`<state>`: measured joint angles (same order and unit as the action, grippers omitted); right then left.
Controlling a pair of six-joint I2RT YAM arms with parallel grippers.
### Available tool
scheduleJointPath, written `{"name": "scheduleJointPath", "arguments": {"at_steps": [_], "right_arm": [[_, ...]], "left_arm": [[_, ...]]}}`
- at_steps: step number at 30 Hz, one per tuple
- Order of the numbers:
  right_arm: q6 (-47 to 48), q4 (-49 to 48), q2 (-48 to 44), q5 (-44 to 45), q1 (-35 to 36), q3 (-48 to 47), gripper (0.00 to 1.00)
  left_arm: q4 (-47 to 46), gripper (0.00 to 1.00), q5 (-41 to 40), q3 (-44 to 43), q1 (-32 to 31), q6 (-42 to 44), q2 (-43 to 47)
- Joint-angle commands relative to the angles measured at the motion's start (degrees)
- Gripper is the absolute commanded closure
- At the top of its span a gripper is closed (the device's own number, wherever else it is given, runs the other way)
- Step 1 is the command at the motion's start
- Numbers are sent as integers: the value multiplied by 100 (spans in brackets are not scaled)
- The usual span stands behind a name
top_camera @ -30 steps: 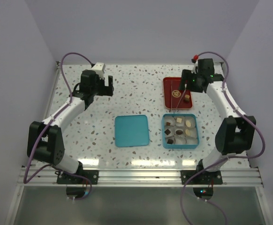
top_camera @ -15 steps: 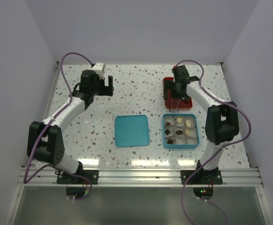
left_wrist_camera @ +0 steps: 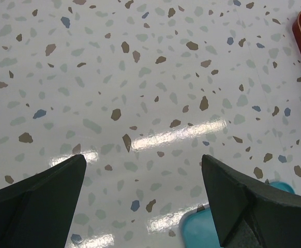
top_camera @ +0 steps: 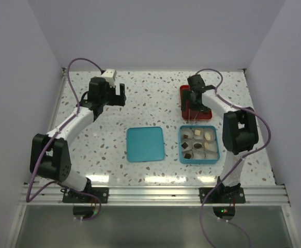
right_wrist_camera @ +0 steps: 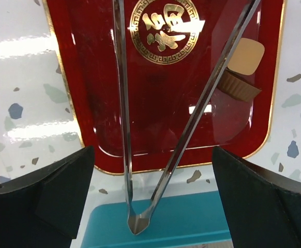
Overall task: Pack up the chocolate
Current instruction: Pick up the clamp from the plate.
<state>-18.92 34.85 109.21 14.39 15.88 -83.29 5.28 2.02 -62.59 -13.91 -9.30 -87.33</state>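
Several chocolate pieces (top_camera: 185,146), dark, light brown and cream, sit in paper cups inside the teal box (top_camera: 215,150). One light brown chocolate (right_wrist_camera: 242,72) with a cream top lies on the red tray (right_wrist_camera: 88,77). My right gripper (right_wrist_camera: 153,170) hangs open over the tray's near edge (top_camera: 196,107). Metal tongs (right_wrist_camera: 192,124) lie loose between its fingers, their joint end resting on the box rim and their arms reaching up over the tray. My left gripper (left_wrist_camera: 144,160) stands open over bare table at the back left (top_camera: 120,95), with nothing in it.
The teal lid (top_camera: 145,143) lies flat left of the box; its corner (left_wrist_camera: 207,230) shows in the left wrist view. The tray's gold emblem (right_wrist_camera: 164,23) is between the tong arms. White walls close in the speckled table (top_camera: 150,98).
The right gripper swung left from the tray's right side to over the tray, and its jaws widened. The tongs now lie free on tray and box. The left arm has not moved.
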Motion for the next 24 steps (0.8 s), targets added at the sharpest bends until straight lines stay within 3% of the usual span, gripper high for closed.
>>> {"name": "scheduleJointPath", "arguments": {"at_steps": [1,10,13,18,24], "right_arm": [[-165,-224,302,222,38,-363,2],[-156,-128,768,608,38,-689,7],[-104,-136,786,696,38,-628,14],[2,-189,769,767,38,-505,32],[37,-295,830,723,47,-337,34]], "left_arm": [[-123,0,123,-140,-24,7,85],[-132,0,141,-131,-24,16,76],[-132,0,106,-131,-24,33,93],[-141,0,141,-122,-24,34,93],[-132,0,132,-113,-24,51,155]]}}
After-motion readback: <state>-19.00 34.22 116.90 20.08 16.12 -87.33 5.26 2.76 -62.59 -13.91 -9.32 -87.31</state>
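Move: The open right gripper hangs over the near part of the clamp in the red plate. The clamp's middle is about 6 cm ahead, 1 cm to the right and 4 cm below. The plate's middle lies 7 cm ahead, the brown chocolate cup 5 cm ahead and 6 cm to the right, and the blue box's middle 12 cm back and 2 cm to the right, all some 5 cm below. From the idle left gripper the clamp lies roughly 31 cm right, 3 cm ahead and 14 cm down. Lower the right gripper about 3 cm while easing it some 2 cm forward, so its open fingers straddle the clamp's two arms on the pivot side. Then stop sinking and close to about two-thirds open, drifting a centimetre right and dipping the hand's left side about 5 degrees, until each fingertip meets the outer side of a clamp arm. ##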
